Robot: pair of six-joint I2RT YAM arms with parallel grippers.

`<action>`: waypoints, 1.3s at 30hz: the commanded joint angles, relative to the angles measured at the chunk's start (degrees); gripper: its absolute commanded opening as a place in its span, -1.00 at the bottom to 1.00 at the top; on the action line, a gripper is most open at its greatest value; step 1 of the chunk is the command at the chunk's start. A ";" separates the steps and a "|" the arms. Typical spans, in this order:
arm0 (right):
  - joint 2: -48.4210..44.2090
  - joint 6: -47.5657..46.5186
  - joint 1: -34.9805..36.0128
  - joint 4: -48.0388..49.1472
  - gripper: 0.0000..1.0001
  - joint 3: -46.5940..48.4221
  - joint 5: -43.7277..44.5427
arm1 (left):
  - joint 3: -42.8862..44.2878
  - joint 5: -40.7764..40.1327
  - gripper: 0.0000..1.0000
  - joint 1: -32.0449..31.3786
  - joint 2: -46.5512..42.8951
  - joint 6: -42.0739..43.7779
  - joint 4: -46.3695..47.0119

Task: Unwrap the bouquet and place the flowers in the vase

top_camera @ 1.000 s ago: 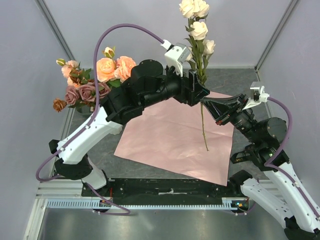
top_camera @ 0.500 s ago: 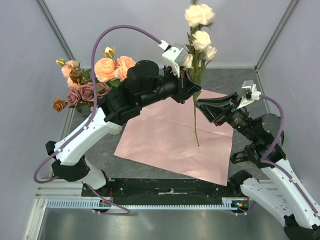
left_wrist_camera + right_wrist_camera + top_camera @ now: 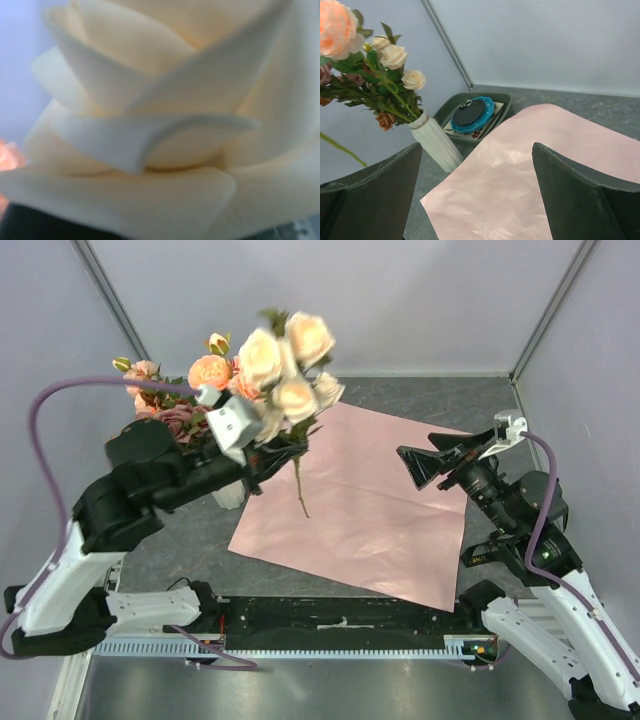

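Observation:
My left gripper point(image 3: 270, 457) is shut on the stem of a bunch of cream roses point(image 3: 285, 360), one part of the flowers. The stem's lower end point(image 3: 302, 502) hangs free over the paper's left edge. Blurred cream petals point(image 3: 165, 120) fill the left wrist view and hide the jaws. Just left of it, half hidden behind the left arm, stands the white ribbed vase point(image 3: 228, 495) point(image 3: 436, 142), holding peach and mauve roses point(image 3: 175, 400) point(image 3: 380, 75). The bouquet's pink paper point(image 3: 350, 505) point(image 3: 530, 180) lies open and flat. My right gripper point(image 3: 420, 468) point(image 3: 475, 195) stands open and empty above the paper's right side.
A dark grey tray point(image 3: 445, 111) with a blue-ringed dish point(image 3: 471, 114) sits in the back left corner behind the vase. Grey enclosure walls and frame posts point(image 3: 110, 300) close in the left, back and right sides. The left arm's purple cable point(image 3: 45, 440) loops high at the left.
The left gripper shut on the cream roses' stem and swung them left, up to the vase. The right gripper opened, let go of the stem, and drew back slightly.

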 commanded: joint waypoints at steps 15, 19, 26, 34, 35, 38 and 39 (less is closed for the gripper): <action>4.38 2.45 0.05 -0.94 0.96 -2.33 4.08 | -22.85 -32.94 -0.97 0.07 -14.45 30.79 15.88; 4.38 2.63 0.05 -1.03 0.96 -2.94 4.08 | -22.94 -34.97 -0.96 0.07 -14.36 34.49 20.81; 4.56 2.71 -0.03 -1.12 0.96 -2.77 3.82 | -25.23 -38.83 -0.97 0.08 -13.49 38.44 29.09; 3.76 2.19 0.05 -1.82 0.96 -2.94 4.26 | -21.36 -41.12 -0.96 0.34 -11.28 39.50 27.16; 3.76 2.19 0.05 -1.91 0.96 -2.94 4.17 | -20.92 -41.04 -0.96 0.42 -11.11 39.50 26.02; 3.68 2.19 -0.03 -2.00 0.96 -3.03 4.26 | -20.13 -40.25 -0.96 0.69 -11.46 38.54 23.65; 3.68 2.19 0.05 -1.82 0.96 -3.03 4.26 | -20.04 -39.99 -0.96 0.78 -11.46 38.10 22.85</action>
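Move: The vase, where the roses in my left hand are going, stands about 17 cm ahead of that hand and 21 cm to its left, its middle some 37 cm lower. The bouquet already in it spreads roughly 18 cm ahead, 26 cm left and 8 cm down. The green tray lies about 36 cm ahead and 27 cm left, on the table; the pink sheet's middle is 14 cm ahead and 14 cm right. From my empty right hand the vase is some 12 cm ahead and 48 cm left, well below. Still gripping the white roses' stems, I carry them with my left hand about 11 cm left and 9 cm forward towards the vase, dipping some 8 cm on the way and rising again, while my wrist turns about 40 degrees counter-clockwise and tips the fingers upward. My right hand, already wide open, sinks about 5 cm and eases slightly forward, then stays. ##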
